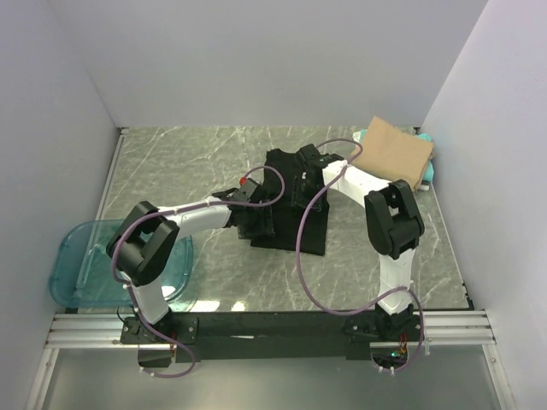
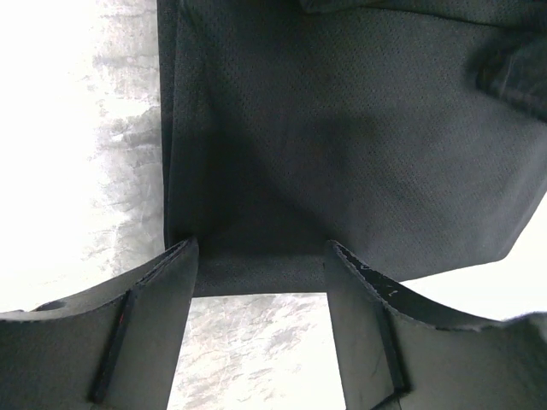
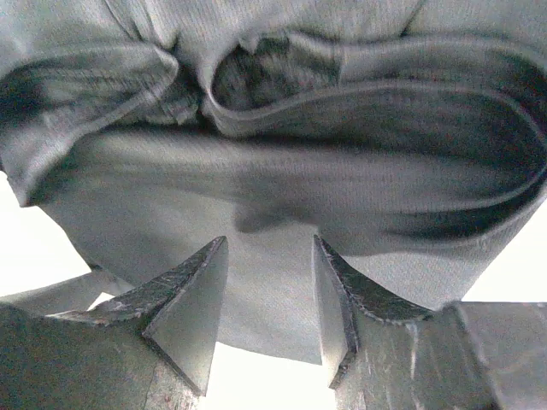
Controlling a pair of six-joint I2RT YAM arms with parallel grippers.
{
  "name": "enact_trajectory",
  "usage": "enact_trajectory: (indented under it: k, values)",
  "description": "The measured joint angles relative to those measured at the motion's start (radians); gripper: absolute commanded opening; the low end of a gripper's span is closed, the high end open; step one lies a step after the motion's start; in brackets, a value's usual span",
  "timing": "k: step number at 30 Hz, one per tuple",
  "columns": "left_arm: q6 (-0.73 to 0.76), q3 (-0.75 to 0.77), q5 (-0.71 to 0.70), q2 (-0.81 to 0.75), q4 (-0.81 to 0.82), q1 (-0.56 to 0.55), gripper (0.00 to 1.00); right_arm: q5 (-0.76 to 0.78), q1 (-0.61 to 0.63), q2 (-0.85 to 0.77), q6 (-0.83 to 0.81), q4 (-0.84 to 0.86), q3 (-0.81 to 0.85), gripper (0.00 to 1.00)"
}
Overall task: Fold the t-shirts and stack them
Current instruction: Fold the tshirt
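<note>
A black t-shirt (image 1: 295, 218) lies partly folded in the middle of the table. My left gripper (image 1: 254, 224) is at its left edge. In the left wrist view the jaws stand wide apart, and the black t-shirt's (image 2: 342, 128) hem lies flat across the left gripper's (image 2: 261, 248) tips. My right gripper (image 1: 302, 169) is over the shirt's middle. There the right gripper (image 3: 270, 241) is open over flat cloth of the black t-shirt (image 3: 273, 196), with rumpled folds beyond it. A folded tan t-shirt (image 1: 393, 152) lies at the back right on a teal t-shirt (image 1: 430, 173).
A translucent blue tub (image 1: 85, 269) sits at the table's near left corner, partly over the edge. White walls close in the table on the left, back and right. The arms' bases and a black rail (image 1: 273, 326) run along the near edge.
</note>
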Motion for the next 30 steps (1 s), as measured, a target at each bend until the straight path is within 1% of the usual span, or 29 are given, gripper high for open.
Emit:
enact_trajectory:
  k: [10, 16, 21, 24, 27, 30]
  values:
    - [0.001, 0.000, -0.012, 0.002, 0.000, -0.003, 0.67, 0.055, -0.010, 0.095, 0.000, -0.027, 0.125, 0.51]
    - [0.001, -0.002, -0.018, 0.002, 0.000, -0.005, 0.67, 0.079, -0.047, 0.177, 0.000, -0.079, 0.270, 0.51]
    - [0.001, -0.008, -0.019, -0.001, 0.006, -0.006, 0.67, 0.087, -0.095, 0.194, 0.014, -0.108, 0.402, 0.51]
    - [0.001, -0.015, -0.020, -0.006, 0.014, -0.006, 0.67, 0.087, -0.127, 0.194, 0.024, -0.110, 0.452, 0.51]
    - [0.002, -0.019, -0.021, -0.011, 0.018, -0.006, 0.68, 0.087, -0.152, 0.193, 0.029, -0.110, 0.463, 0.51]
    - [0.002, -0.019, -0.022, -0.012, 0.017, -0.008, 0.68, 0.085, -0.161, 0.175, 0.029, -0.103, 0.423, 0.51]
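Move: The right hand, half open and down on the shirt, has the loose edge of the folded-over flap about 2 cm ahead and 2 cm to its left, just below the fingertips. The shirt's far end is some 15 cm ahead and 4 cm left, its near hem 13 cm back and 5 cm left, and the cardboard about 15 cm ahead and 24 cm right. From the left hand, the near left corner lies 3 cm back and 3 cm left, the flap edge about 9 cm ahead and 11 cm right. Fingertips on the cloth, the right hand pushes the loose flap edge forward, slowly at first and keeping low. About halfway it speeds up and rises clear by some 5 cm, veering right and turning clockwise, ending roughly 12 cm farther out. Its fingers stay half open. The left hand stays in place, fingers apart, still pressing the shirt near its near left corner. ##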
